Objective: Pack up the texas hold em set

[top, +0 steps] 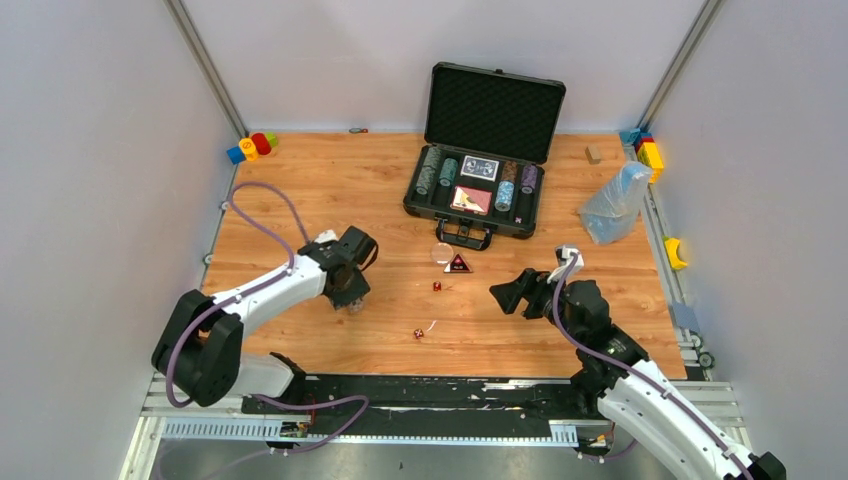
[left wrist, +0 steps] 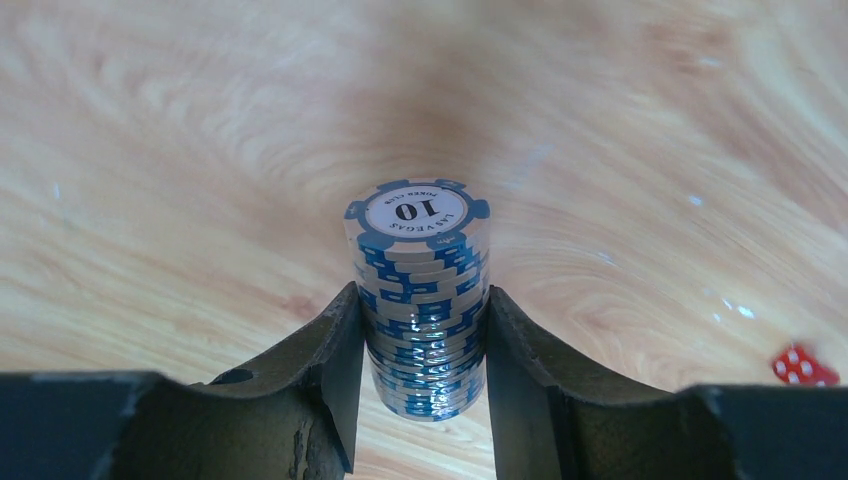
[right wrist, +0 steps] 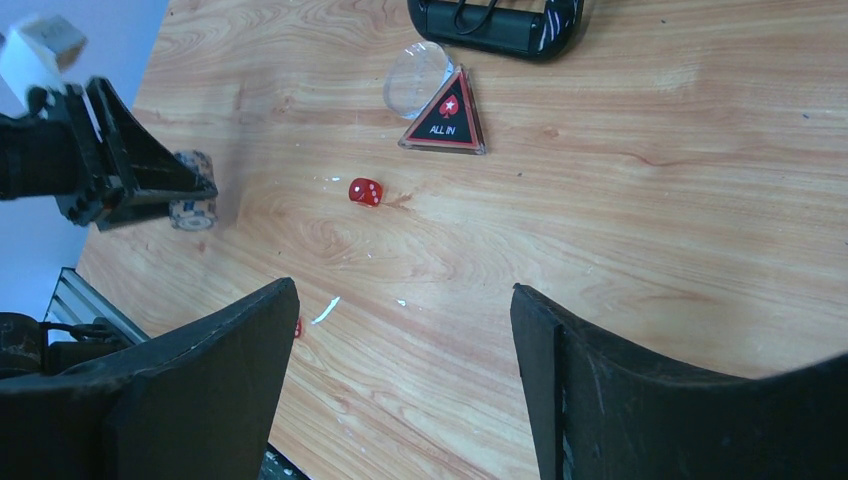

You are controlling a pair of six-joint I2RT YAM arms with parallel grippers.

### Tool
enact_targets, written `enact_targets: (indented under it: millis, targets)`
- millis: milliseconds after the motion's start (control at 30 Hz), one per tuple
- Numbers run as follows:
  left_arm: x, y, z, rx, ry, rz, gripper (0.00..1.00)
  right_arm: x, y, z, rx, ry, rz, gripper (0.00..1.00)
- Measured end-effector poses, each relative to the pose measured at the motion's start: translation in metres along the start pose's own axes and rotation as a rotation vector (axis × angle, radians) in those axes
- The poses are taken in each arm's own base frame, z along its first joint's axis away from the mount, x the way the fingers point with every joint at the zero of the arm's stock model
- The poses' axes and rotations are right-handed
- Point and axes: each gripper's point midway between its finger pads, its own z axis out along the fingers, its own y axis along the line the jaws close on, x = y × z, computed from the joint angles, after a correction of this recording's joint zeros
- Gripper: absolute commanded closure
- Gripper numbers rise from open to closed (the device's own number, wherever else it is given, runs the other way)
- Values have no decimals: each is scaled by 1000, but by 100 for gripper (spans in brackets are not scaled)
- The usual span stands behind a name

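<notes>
The black case point(top: 414, 205) lies open at the back, with chip rolls and card decks in its foam. My left gripper point(top: 353, 300) point(left wrist: 422, 293) is shut on a blue-striped chip roll point(left wrist: 418, 215) held in the air above the table; both fingers press its sides. That roll point(right wrist: 193, 200) also shows at the left of the right wrist view. My right gripper point(top: 505, 293) point(right wrist: 402, 290) hangs open and empty above the wood. Between the arms lie the triangular "ALL IN" button point(top: 458, 264) point(right wrist: 445, 115) and two red dice point(top: 437, 286) point(top: 417, 334).
A clear round disc point(top: 440, 252) lies beside the button near the case handle point(top: 464, 235). Colourful toy blocks sit at the back left point(top: 251, 146) and back right point(top: 648, 150). A clear plastic bag point(top: 615, 203) lies right of the case.
</notes>
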Motion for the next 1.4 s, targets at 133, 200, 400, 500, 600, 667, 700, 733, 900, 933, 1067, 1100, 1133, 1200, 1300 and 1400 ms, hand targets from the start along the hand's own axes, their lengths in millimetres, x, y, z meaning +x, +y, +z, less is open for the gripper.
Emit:
enact_targets:
  millis: [133, 200, 400, 500, 600, 667, 700, 733, 900, 933, 1067, 1100, 1133, 1200, 1300, 1400]
  targets:
    - [-16, -37, -21, 117, -59, 243, 100, 3, -2, 2, 9, 12, 0, 21]
    - [-23, -58, -30, 204, -87, 345, 100, 3, -3, 3, 12, 15, 1, 21]
    - [-25, -90, -44, 360, -111, 550, 100, 5, -6, 5, 30, 22, 0, 21]
    - [-32, -114, -57, 432, -130, 635, 100, 4, -6, 6, 30, 20, 0, 21]
    - [-39, -144, -67, 527, -162, 693, 100, 3, -5, 7, 26, 15, 0, 21]
    - [-40, -158, -73, 578, -175, 725, 100, 3, -5, 8, 27, 14, -1, 21]
    - [-41, -163, -75, 591, -177, 739, 100, 3, -6, 8, 29, 15, -1, 21]
    - [-42, -168, -76, 601, -179, 752, 100, 3, -6, 9, 30, 16, -1, 21]
    - [-50, -202, -74, 628, -185, 802, 100, 5, -8, 10, 36, 18, 0, 21]
    - [-52, -210, -72, 632, -189, 808, 100, 6, -9, 11, 38, 18, 0, 21]
    - [-57, -229, -68, 643, -194, 827, 100, 6, -13, 11, 55, 9, -1, 21]
    - [-59, -235, -68, 646, -195, 831, 100, 5, -14, 11, 59, 4, -1, 21]
    - [-60, -241, -67, 650, -197, 833, 100, 4, -14, 11, 63, 1, -1, 21]
    - [-65, -253, -65, 657, -198, 835, 100, 2, -15, 11, 68, -7, -1, 21]
    - [-71, -274, -60, 678, -192, 837, 100, -1, -15, 10, 70, -23, -1, 20]
    - [-73, -288, -50, 692, -170, 836, 100, -4, -15, 9, 70, -37, -1, 20]
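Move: The left hand already holds the blue-and-white chip stack low over the table; the empty front part of the case's second lane from the left lies about 27 cm ahead and 18 cm right, nearly level. From that hand, the teal stack is some 33 cm ahead and 20 right, the card pack 26 ahead and 25 right, and the case handle 17 ahead and 23 right. From the right hand, the empty spot is roughly 29 cm ahead, 11 left and 8 lower. Keeping its pinch on the blue-and-white chip stack, the left hand swings forward and to the right towards the open case, some 20 cm each way, climbing about 11 cm over the first part and then running nearly level to the case's front edge, left of the handle. On the way the wrist turns some 60 degrees clockwise and the fingers tilt up from pointing steeply down to slanting forward and right, with the grip unchanged. ##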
